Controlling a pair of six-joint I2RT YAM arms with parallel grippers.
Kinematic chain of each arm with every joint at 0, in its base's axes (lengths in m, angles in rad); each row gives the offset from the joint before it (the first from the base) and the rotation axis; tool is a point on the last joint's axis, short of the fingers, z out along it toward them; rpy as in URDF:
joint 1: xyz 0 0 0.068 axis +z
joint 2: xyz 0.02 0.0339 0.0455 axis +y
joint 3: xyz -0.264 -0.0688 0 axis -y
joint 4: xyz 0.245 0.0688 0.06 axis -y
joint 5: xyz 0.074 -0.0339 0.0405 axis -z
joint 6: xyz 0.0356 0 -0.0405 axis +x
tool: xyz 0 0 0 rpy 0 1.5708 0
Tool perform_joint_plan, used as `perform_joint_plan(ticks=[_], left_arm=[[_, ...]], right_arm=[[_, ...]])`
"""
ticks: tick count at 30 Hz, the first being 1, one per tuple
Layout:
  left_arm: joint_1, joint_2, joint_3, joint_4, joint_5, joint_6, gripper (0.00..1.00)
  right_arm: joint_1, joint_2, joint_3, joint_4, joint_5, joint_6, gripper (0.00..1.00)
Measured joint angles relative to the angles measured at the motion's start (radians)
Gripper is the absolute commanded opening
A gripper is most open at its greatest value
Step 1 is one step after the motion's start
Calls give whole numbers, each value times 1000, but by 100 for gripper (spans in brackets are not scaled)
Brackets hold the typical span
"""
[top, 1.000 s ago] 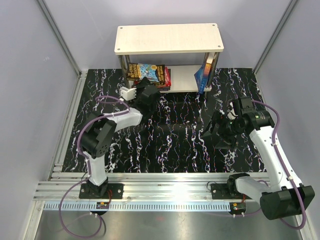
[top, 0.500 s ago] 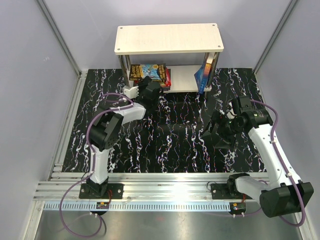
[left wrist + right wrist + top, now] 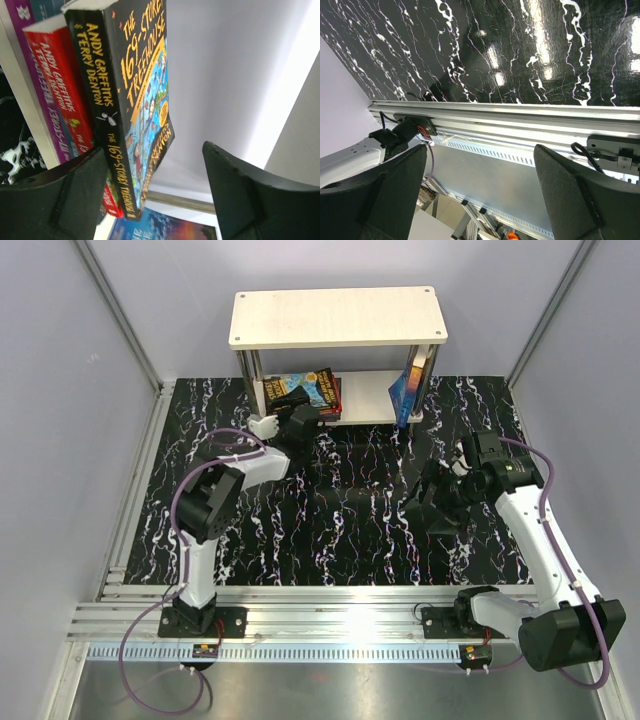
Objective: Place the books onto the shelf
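The shelf point(image 3: 335, 315) stands at the back of the mat. On the left of its lower board point(image 3: 370, 400) lies a stack of books: the dark "169-Storey Treehouse" book point(image 3: 312, 386) point(image 3: 135, 85) on top, a red one point(image 3: 55, 85) under it, and a purple one point(image 3: 22, 60) beneath. A blue book point(image 3: 405, 390) point(image 3: 165, 227) leans upright at the right post. My left gripper point(image 3: 291, 400) point(image 3: 155, 150) is open at the stack's front, its fingers either side of the dark book's corner, with a wide gap on the right. My right gripper point(image 3: 440, 505) point(image 3: 480, 150) hangs open and empty over the mat.
The black marbled mat point(image 3: 340, 510) covers the table between the arms and the shelf. An aluminium rail point(image 3: 330, 615) point(image 3: 520, 120) runs along the near edge by the arm bases. Grey walls close in left, right and behind.
My left gripper has pushed in toward the lower board and opened, letting go of the dark book, which now lies on the stack. The right arm has barely shifted.
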State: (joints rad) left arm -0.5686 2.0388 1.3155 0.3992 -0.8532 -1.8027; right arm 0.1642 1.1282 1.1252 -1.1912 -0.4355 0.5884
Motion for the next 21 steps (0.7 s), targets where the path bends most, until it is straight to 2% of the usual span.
perform_joint_plan(ticks=[2, 3, 4, 10, 16, 21], left_arm=[[10, -18, 0, -32, 42, -23, 83], [16, -26, 0, -48, 63, -32, 97], [26, -38, 0, -71, 102, -37, 99], [117, -89, 4, -165, 347, -57, 99], [183, -155, 14, -348, 525, -40, 99], [226, -129, 56, -447, 727, 20, 99]], right_arm=[[-1, 2, 0, 3, 0, 0, 94], [-1, 3, 0, 5, 0, 0, 95], [-1, 3, 0, 9, -1, 0, 94], [-1, 3, -14, 39, -6, 4, 95], [-2, 3, -32, 67, -26, 10, 94], [-3, 3, -64, 98, -39, 18, 94]])
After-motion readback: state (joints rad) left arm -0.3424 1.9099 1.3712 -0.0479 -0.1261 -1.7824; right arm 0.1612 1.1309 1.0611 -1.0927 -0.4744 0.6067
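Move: The black treehouse book lies on top of the stack at the left end of the shelf, its middle about 5 cm ahead of the left hand, 2 cm to its right and 2 cm lower. The red book beneath it is about 5 cm ahead, 3 cm right and 5 cm down. The leaning blue book stands some 28 cm right and 3 cm ahead, about level in height. From the right hand, the treehouse book is roughly 41 cm ahead, 29 cm left and 4 cm lower. Leftward by about 2 cm, rising slightly at first, the left hand sweeps along the front of the treehouse book, its already loosened fingers opening fully and nudging the book left on the stack. It then draws back and sinks about 2 cm each, easing slightly right. Throughout, the wrist swings clockwise some 25 degrees and tips the fingers down about 20 degrees. ##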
